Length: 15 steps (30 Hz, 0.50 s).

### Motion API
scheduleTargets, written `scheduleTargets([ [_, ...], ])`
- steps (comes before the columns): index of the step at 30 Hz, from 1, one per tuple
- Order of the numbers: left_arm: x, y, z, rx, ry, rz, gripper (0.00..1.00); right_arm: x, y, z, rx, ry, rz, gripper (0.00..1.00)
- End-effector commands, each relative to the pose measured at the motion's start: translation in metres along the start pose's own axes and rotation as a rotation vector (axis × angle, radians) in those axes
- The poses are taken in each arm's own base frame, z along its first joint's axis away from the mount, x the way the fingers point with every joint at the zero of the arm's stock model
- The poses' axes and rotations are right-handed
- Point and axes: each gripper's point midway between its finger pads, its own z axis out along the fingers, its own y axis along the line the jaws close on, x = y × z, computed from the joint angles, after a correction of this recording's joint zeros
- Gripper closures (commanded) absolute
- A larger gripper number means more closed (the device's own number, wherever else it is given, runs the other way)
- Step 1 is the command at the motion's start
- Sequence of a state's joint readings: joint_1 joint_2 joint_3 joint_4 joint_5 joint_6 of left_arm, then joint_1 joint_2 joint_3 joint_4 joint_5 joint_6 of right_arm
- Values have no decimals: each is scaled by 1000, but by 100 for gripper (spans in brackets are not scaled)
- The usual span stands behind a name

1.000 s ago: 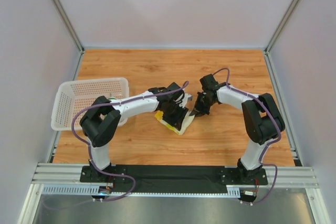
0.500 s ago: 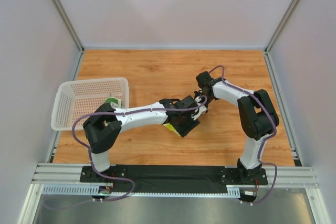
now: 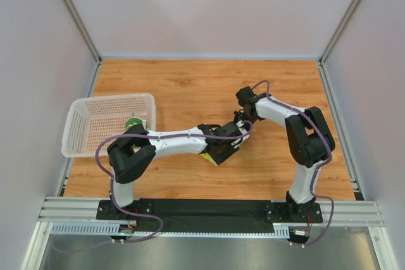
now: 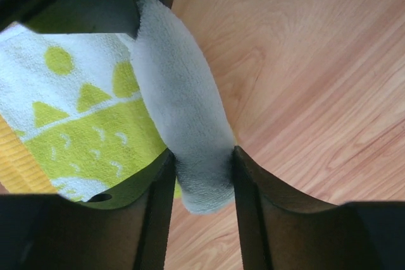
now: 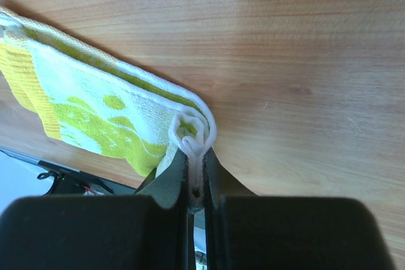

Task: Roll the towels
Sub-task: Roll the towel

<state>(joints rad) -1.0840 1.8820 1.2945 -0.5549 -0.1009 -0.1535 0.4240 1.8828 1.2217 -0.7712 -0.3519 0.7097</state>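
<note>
The lime-yellow towel (image 4: 82, 124) with white prints lies partly rolled on the wooden table. Its rolled white part (image 4: 186, 112) runs between my left gripper's (image 4: 202, 153) fingers, which press it from both sides. My right gripper (image 5: 194, 153) is shut on the spiral end of the same roll (image 5: 190, 128), and the flat part of the towel (image 5: 88, 112) spreads to its left. In the top view both grippers meet at the table's centre, left gripper (image 3: 223, 147) and right gripper (image 3: 241, 126), with only a yellow sliver of the towel (image 3: 205, 156) showing. The dark green towel (image 3: 134, 122) sits rolled in the basket.
A white mesh basket (image 3: 111, 98) stands at the left edge of the table, beside the left arm's elbow. Grey walls with metal posts close in the table on three sides. The black base rail runs along the near edge.
My left arm has stretched to the right and its gripper now sits over the towel's roll, hiding most of the towel from above. The right gripper has shifted slightly and keeps its hold.
</note>
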Motion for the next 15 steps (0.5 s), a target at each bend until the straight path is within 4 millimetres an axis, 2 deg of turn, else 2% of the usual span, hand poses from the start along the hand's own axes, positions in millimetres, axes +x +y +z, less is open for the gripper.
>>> scheduleTargets([
  [1,-2,1,5,-27,-14,0,55,-1,9,-2,-14,17,-6,100],
  [7,4,-1,5,-11,-9,-2,77,2,4,0,5,36,12,100],
  [11,6,-11,2,99,-11,-37,87,-3,-4,-3,10,33,37,95],
  [14,8,-13,-3,180,-23,-97,95,-14,-8,-9,5,16,51,73],
  [15,12,-8,-3,197,-22,-129,96,-17,-8,-11,4,10,54,61],
])
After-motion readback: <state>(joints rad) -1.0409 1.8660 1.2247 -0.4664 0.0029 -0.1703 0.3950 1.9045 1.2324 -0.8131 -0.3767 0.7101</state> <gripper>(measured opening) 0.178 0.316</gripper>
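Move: The rolled end of the towel lies between the left fingers, which still stand half open around its near end, with the roll's middle about 4 cm ahead, 2 cm to the right and 1 cm below. The towel's flat remainder lies roughly 8 cm to the left and 2 cm ahead. The right hand already pinches the roll's far end; from it the roll's middle is some 3 cm back, 2 cm left and 1 cm lower. Sinking about 1 cm almost straight down, the left hand closes its fingers and pinches the near end of the towel roll, tilting slightly only at the last. The right hand all but stays put at the roll's far end; once the left has closed, its fingers begin to part and let go, the hand edging some 0.5 cm to the right. ##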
